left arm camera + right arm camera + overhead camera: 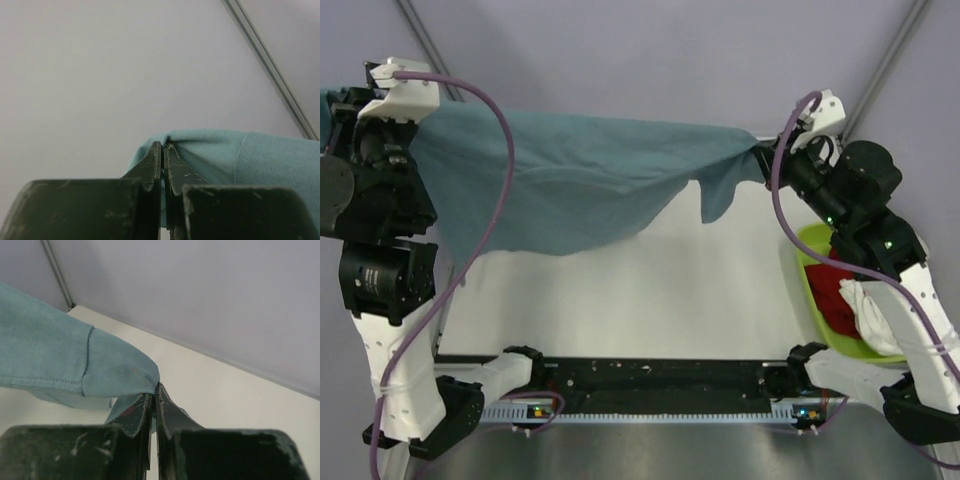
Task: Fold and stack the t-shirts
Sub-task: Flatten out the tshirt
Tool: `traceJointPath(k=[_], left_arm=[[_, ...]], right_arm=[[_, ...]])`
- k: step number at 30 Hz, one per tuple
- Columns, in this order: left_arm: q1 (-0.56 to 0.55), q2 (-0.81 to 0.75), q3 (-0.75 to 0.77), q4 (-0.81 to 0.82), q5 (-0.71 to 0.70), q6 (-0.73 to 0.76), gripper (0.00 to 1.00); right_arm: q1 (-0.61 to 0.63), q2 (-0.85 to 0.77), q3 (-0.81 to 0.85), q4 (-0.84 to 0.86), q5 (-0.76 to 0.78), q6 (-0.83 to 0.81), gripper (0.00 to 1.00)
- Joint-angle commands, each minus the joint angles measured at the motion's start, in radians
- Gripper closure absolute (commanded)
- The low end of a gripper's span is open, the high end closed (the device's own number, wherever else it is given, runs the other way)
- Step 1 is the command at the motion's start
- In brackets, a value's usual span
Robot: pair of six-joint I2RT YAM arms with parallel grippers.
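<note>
A slate-blue t-shirt (570, 185) hangs stretched in the air between both raised arms, sagging in the middle above the table. My left gripper (163, 145) is shut on its left edge; the cloth (250, 160) bunches over the fingertips. My right gripper (154, 389) is shut on its right corner (100, 365), at the right end of the span in the top view (760, 155). A red t-shirt (835, 300) and a white t-shirt (870, 315) lie crumpled in the lime-green bin (810, 245). No black shirt is in view.
The white table (650, 300) lies beneath the hanging shirt. The bin stands at the table's right edge beside the right arm. A black rail (650, 375) with the arm bases runs along the near edge.
</note>
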Motion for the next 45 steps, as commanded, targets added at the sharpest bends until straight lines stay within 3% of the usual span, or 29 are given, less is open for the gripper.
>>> traceJointPath(k=[1, 7, 10, 13, 16, 17, 18, 20, 21, 23, 27, 30, 33, 39, 45], left_arm=[[0.006, 0.041, -0.006, 0.001, 0.054, -0.012, 1.00], [0.001, 0.205, -0.093, 0.173, 0.117, -0.049, 1.00], [-0.002, 0.433, 0.034, 0.213, 0.123, -0.121, 1.00], [-0.021, 0.694, 0.218, 0.239, 0.129, -0.218, 1.00], [-0.089, 0.930, 0.307, 0.316, 0.096, -0.134, 1.00], [-0.112, 1.013, 0.313, 0.331, 0.087, -0.100, 0.91], [-0.139, 1.059, 0.313, 0.317, 0.083, -0.082, 0.61], [-0.181, 1.120, 0.300, 0.247, 0.077, -0.121, 0.11], [-0.198, 1.129, 0.286, 0.178, 0.103, -0.162, 0.01], [-0.219, 1.091, 0.229, 0.063, 0.210, -0.273, 0.01], [-0.238, 0.866, -0.068, -0.044, 0.512, -0.423, 0.01], [-0.258, 0.686, -0.315, -0.161, 0.773, -0.416, 0.01], [-0.285, 0.525, -0.560, -0.233, 0.927, -0.398, 0.03], [-0.328, 0.281, -1.008, -0.257, 0.970, -0.289, 0.02], [-0.351, 0.250, -1.265, 0.021, 0.759, -0.272, 0.01]], right_arm=[[-0.009, 0.024, -0.061, 0.071, -0.009, 0.051, 1.00], [-0.007, 0.020, -0.207, 0.060, -0.144, 0.140, 1.00], [-0.012, 0.003, -0.287, 0.029, -0.043, 0.142, 1.00], [-0.045, 0.026, -0.350, 0.005, -0.044, 0.201, 1.00], [-0.070, 0.080, -0.410, 0.003, -0.087, 0.293, 1.00], [-0.079, 0.101, -0.428, 0.003, -0.089, 0.320, 1.00], [-0.087, 0.118, -0.446, 0.005, -0.095, 0.346, 1.00], [-0.102, 0.153, -0.468, 0.009, -0.107, 0.380, 1.00], [-0.102, 0.167, -0.477, 0.011, -0.101, 0.386, 1.00], [-0.104, 0.192, -0.488, 0.012, -0.081, 0.387, 1.00], [-0.107, 0.230, -0.497, 0.014, -0.071, 0.387, 1.00], [-0.105, 0.241, -0.505, 0.015, -0.066, 0.383, 1.00], [-0.107, 0.245, -0.517, 0.020, -0.061, 0.381, 1.00], [-0.107, 0.244, -0.516, 0.020, -0.069, 0.371, 1.00], [-0.105, 0.233, -0.505, 0.020, -0.069, 0.364, 1.00]])
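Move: Both hands already hold the blue t-shirt stretched between them. The table's middle, where it is taken, lies about 11 cm ahead of the left hand, 38 cm right and 63 cm below; the folded black cloth is some 20 cm ahead of that hand and 4 cm right. From the right hand, the table's middle is about 3 cm ahead, 14 cm left and 46 cm down; the green bin sits 6 cm back and 28 cm right. Left flings its shirt end 40 cm forward, opens, returns rightward and down; right, still gripping, sinks 30 cm. ##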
